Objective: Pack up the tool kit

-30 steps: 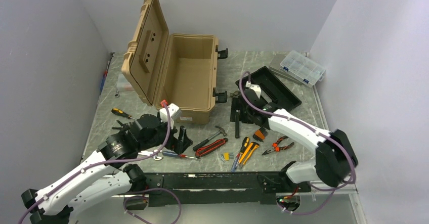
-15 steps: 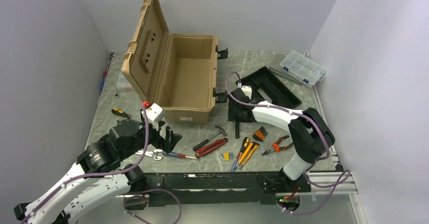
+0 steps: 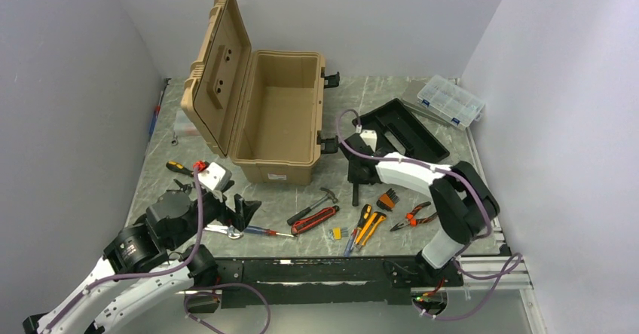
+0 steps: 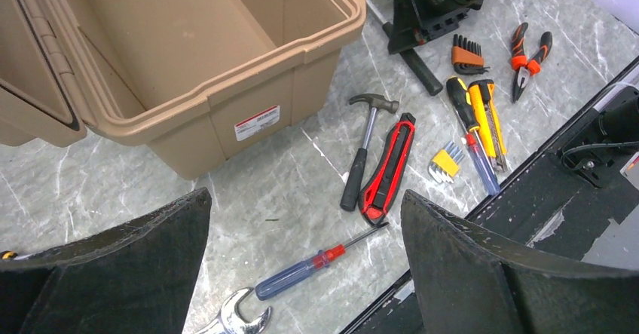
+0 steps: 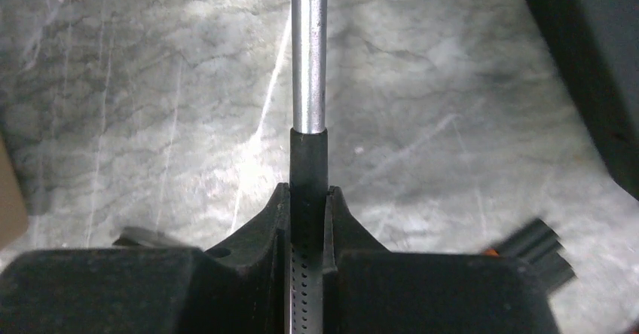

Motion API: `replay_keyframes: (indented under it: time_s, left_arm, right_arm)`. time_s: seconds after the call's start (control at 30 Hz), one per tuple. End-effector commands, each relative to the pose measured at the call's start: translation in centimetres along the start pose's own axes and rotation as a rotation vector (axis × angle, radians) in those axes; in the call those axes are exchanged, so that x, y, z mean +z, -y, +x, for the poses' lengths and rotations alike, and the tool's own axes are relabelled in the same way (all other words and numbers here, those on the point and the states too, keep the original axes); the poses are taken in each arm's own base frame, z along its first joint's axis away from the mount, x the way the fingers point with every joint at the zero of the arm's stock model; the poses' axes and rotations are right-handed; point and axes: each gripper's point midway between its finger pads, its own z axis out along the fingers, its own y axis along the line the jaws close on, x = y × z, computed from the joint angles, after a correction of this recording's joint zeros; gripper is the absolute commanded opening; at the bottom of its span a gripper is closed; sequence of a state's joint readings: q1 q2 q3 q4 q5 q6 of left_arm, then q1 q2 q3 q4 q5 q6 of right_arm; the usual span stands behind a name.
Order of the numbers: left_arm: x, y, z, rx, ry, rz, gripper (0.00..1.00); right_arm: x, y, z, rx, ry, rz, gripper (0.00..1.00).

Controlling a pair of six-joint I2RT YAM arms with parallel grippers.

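The tan tool kit box (image 3: pixel 279 123) (image 4: pixel 188 62) stands open and empty at the back left, lid up. Its black insert tray (image 3: pixel 403 130) lies to the right on the table. My right gripper (image 3: pixel 354 170) (image 5: pixel 307 191) is down at the table, shut on the black handle of a steel-shafted tool (image 5: pixel 307 160) (image 4: pixel 418 66). My left gripper (image 3: pixel 245 209) (image 4: pixel 305 198) hangs open and empty over a blue-handled screwdriver (image 4: pixel 301 270) and a wrench (image 4: pixel 233 319). A hammer (image 4: pixel 365 149) and a red utility knife (image 4: pixel 388 168) lie in front of the box.
Pliers (image 3: pixel 413 217), a hex key set (image 3: pixel 387 198), a yellow knife (image 3: pixel 371 228) and small bits lie near the front edge. A yellow-black screwdriver (image 3: pixel 181 168) lies at the left. The clear organiser case (image 3: pixel 450 100) sits at the back right.
My right gripper has closed on the tool's black handle. My left arm has drawn back toward the near left, away from the box.
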State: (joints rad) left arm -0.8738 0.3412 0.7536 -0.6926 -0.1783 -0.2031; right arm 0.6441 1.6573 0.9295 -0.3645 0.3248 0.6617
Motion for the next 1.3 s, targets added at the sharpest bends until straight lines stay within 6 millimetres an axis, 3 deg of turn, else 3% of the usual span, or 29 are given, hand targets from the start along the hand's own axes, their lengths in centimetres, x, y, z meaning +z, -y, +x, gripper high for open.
replay_keyframes:
  time_s: [0.0, 0.3, 0.47, 0.67, 0.77, 0.83, 1.0, 1.27]
  left_arm:
    - [-0.2, -0.3, -1.5, 0.007, 0.075, -0.015, 0.97]
    - [0.2, -0.4, -0.9, 0.010, 0.052, -0.022, 0.98]
    - [0.3, -0.2, -1.0, 0.012, 0.047, -0.013, 0.97]
    - [-0.2, -0.2, -1.4, 0.006, 0.091, -0.005, 0.98]
    - [-0.5, -0.2, -1.6, 0.003, 0.106, 0.000, 0.98]
    - [-0.6, -0.2, -1.6, 0.005, 0.113, 0.005, 0.98]
    - [-0.6, 0.5, -1.7, 0.019, 0.123, 0.047, 0.98]
    - [-0.9, 0.6, -1.8, 0.019, 0.133, 0.054, 0.98]
  right_arm:
    - [-4.9, 1.4, -4.8, 0.109, 0.184, 0.028, 0.00]
    - [-16.4, 1.1, -12.9, 0.123, 0.464, -0.137, 0.00]
    - [-22.3, -2.9, -17.6, 0.046, 0.557, -0.340, 0.00]
    - [-25.3, -10.0, -21.1, 0.052, 0.566, -0.627, 0.00]
    - [-24.9, -13.8, -22.4, 0.064, 0.543, -0.744, 0.00]
    - [-22.4, -16.6, -22.7, 0.058, 0.481, -0.775, 0.00]
    - [-18.4, -22.4, -24.3, 0.069, 0.409, -0.814, 0.00]
    - [-10.0, -28.6, -24.9, 0.170, 0.314, -0.796, 0.00]
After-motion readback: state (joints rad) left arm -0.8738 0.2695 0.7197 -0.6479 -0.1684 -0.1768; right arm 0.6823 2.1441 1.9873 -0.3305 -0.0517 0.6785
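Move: The right hand already pinches the larger hammer's handle just above the table; the open tool box's middle lies some 16 cm ahead, 21 cm to the left and 8 cm above it. The black tray is about 15 cm ahead and 15 cm right, the small hammer 11 cm back and 14 cm left, the hex key set 8 cm back and 11 cm right. From the left hand the tool box's middle is roughly 32 cm ahead, 8 cm right and 14 cm below. Keeping its pinch on the handle, the right hand lifts the larger hammer off the table almost straight up by about 30 cm while its fingertips tip upward, clearing the tool box's side wall. It then sweeps left and forward over that wall and sinks some 11 cm towards the box's inside, rolling so its left side is raised and turning a little counter-clockwise. ##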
